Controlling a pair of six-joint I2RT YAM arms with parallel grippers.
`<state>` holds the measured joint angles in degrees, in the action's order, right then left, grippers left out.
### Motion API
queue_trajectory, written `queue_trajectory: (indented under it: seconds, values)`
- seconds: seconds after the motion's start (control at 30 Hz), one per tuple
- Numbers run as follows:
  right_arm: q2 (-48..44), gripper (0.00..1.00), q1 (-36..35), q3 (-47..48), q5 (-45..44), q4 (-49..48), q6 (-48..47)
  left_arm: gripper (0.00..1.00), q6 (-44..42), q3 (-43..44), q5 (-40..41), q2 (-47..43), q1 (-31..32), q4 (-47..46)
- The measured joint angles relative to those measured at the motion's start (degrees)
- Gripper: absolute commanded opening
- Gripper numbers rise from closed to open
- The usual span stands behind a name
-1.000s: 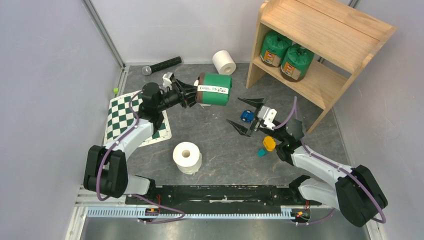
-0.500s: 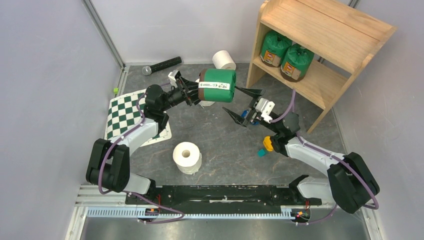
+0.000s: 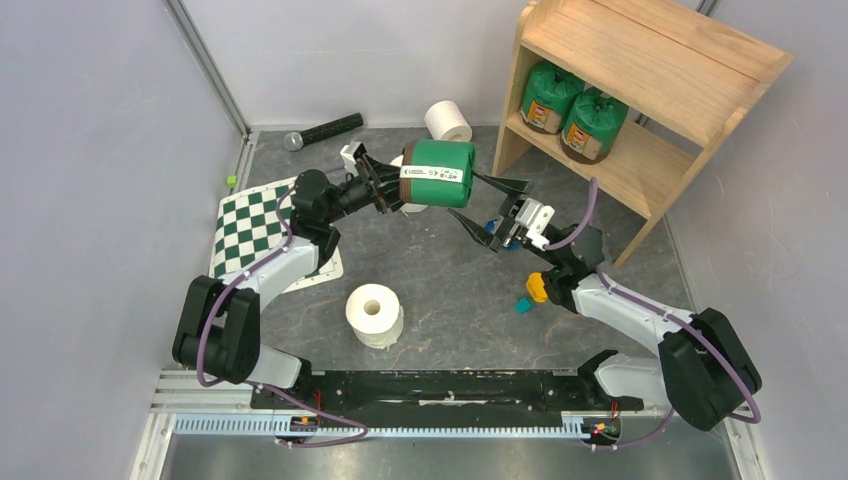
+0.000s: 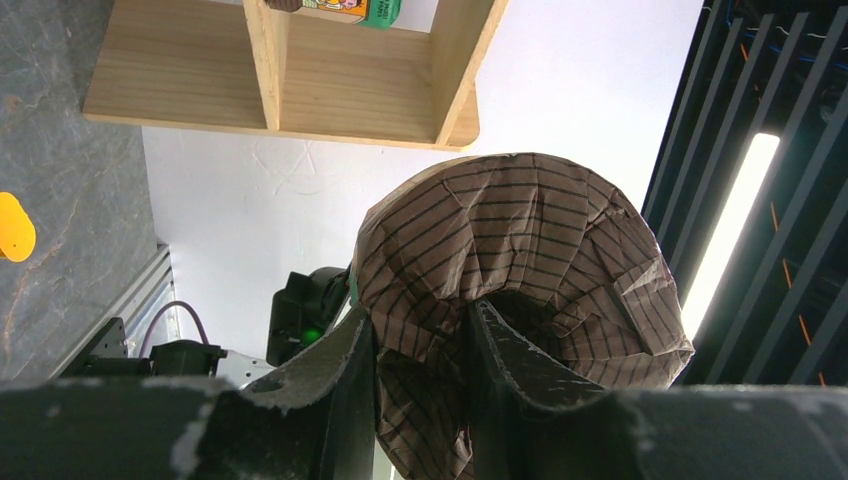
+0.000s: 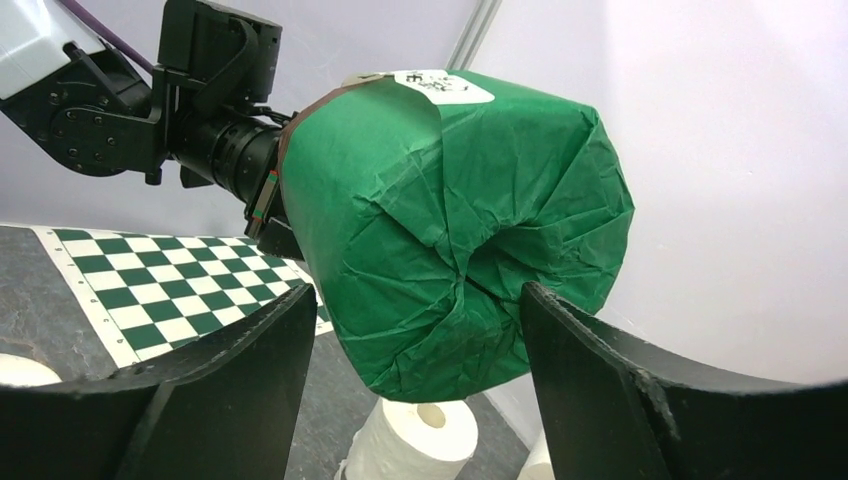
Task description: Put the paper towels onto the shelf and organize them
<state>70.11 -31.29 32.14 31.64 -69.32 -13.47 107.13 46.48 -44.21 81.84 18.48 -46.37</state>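
Observation:
My left gripper [image 3: 393, 186] is shut on the crumpled end wrap of a green-wrapped paper towel roll [image 3: 437, 173], holding it sideways in the air. In the left wrist view that gripper [image 4: 422, 318] pinches the brown striped wrap [image 4: 510, 240]. My right gripper [image 3: 487, 206] is open, one finger by the core hole of the roll's free end, the other outside its rim. In the right wrist view the roll [image 5: 450, 220] sits in front of those spread jaws [image 5: 415, 300], without clear contact. The wooden shelf [image 3: 640, 60] stands at the back right, with two green-wrapped rolls [image 3: 550, 97] [image 3: 593, 125] on its lower tier. Bare white rolls [image 3: 448, 122] [image 3: 374, 313] lie on the floor.
A black microphone [image 3: 322, 131] lies by the back wall. A green-white checkerboard mat [image 3: 240, 235] lies left. Under the right arm are a blue toy [image 3: 490, 229] and an orange-teal object [image 3: 537, 289]. Grey walls close in on both sides.
The left arm carried the green roll to the right. The right gripper rose to meet it, and its jaws are now at the roll's end and have narrowed.

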Motion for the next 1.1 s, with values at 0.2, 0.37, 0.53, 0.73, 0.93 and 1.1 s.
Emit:
queue_trajectory:
  seconds: [0.2, 0.37, 0.53, 0.73, 0.93, 1.1]
  values:
    - [-0.02, 0.69, -0.02, 0.50, 1.18, 0.04, -0.20, 0.29, 0.00, 0.00, -0.26, 0.02, 0.39, 0.00]
    - [-0.04, 0.66, -0.33, 0.55, 2.62, 0.28, -0.39, 0.29, 0.00, 0.00, -0.55, 0.02, 0.79, 0.02]
    - [-0.09, 0.62, -0.76, 0.55, 3.72, 0.50, -0.72, 0.29, 0.00, 0.00, -0.98, 0.09, 1.16, 0.00]
    - [-0.09, 0.57, -0.76, 1.09, 3.93, 1.31, -1.40, 0.31, 0.00, 0.00, -1.01, 0.17, 1.25, 0.02]
    - [-0.28, 0.43, -0.74, 1.77, 4.17, 3.72, -2.40, 0.36, 0.00, -0.02, -1.01, 0.70, 1.25, -0.02]
    - [-1.29, 0.26, -0.74, 1.81, 4.68, 7.19, -2.60, 0.44, 0.00, -0.46, -1.40, 1.60, 1.25, -0.24]
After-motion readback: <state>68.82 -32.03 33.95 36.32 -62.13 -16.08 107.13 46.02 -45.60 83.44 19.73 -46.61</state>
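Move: From the right hand, the middle of the held green paper towel lies about 5 cm left, 4 cm ahead and 3 cm higher. Below, the white roll stands some 15 cm ahead and 10 cm left, and the blue car about 5 cm ahead and 9 cm right. The left hand already holds the towel's brown end, its middle some 6 cm right, 2 cm ahead and 2 cm above. Right hand eases about 1 cm left and back, closing on the towel's green end; left keeps its hold. ##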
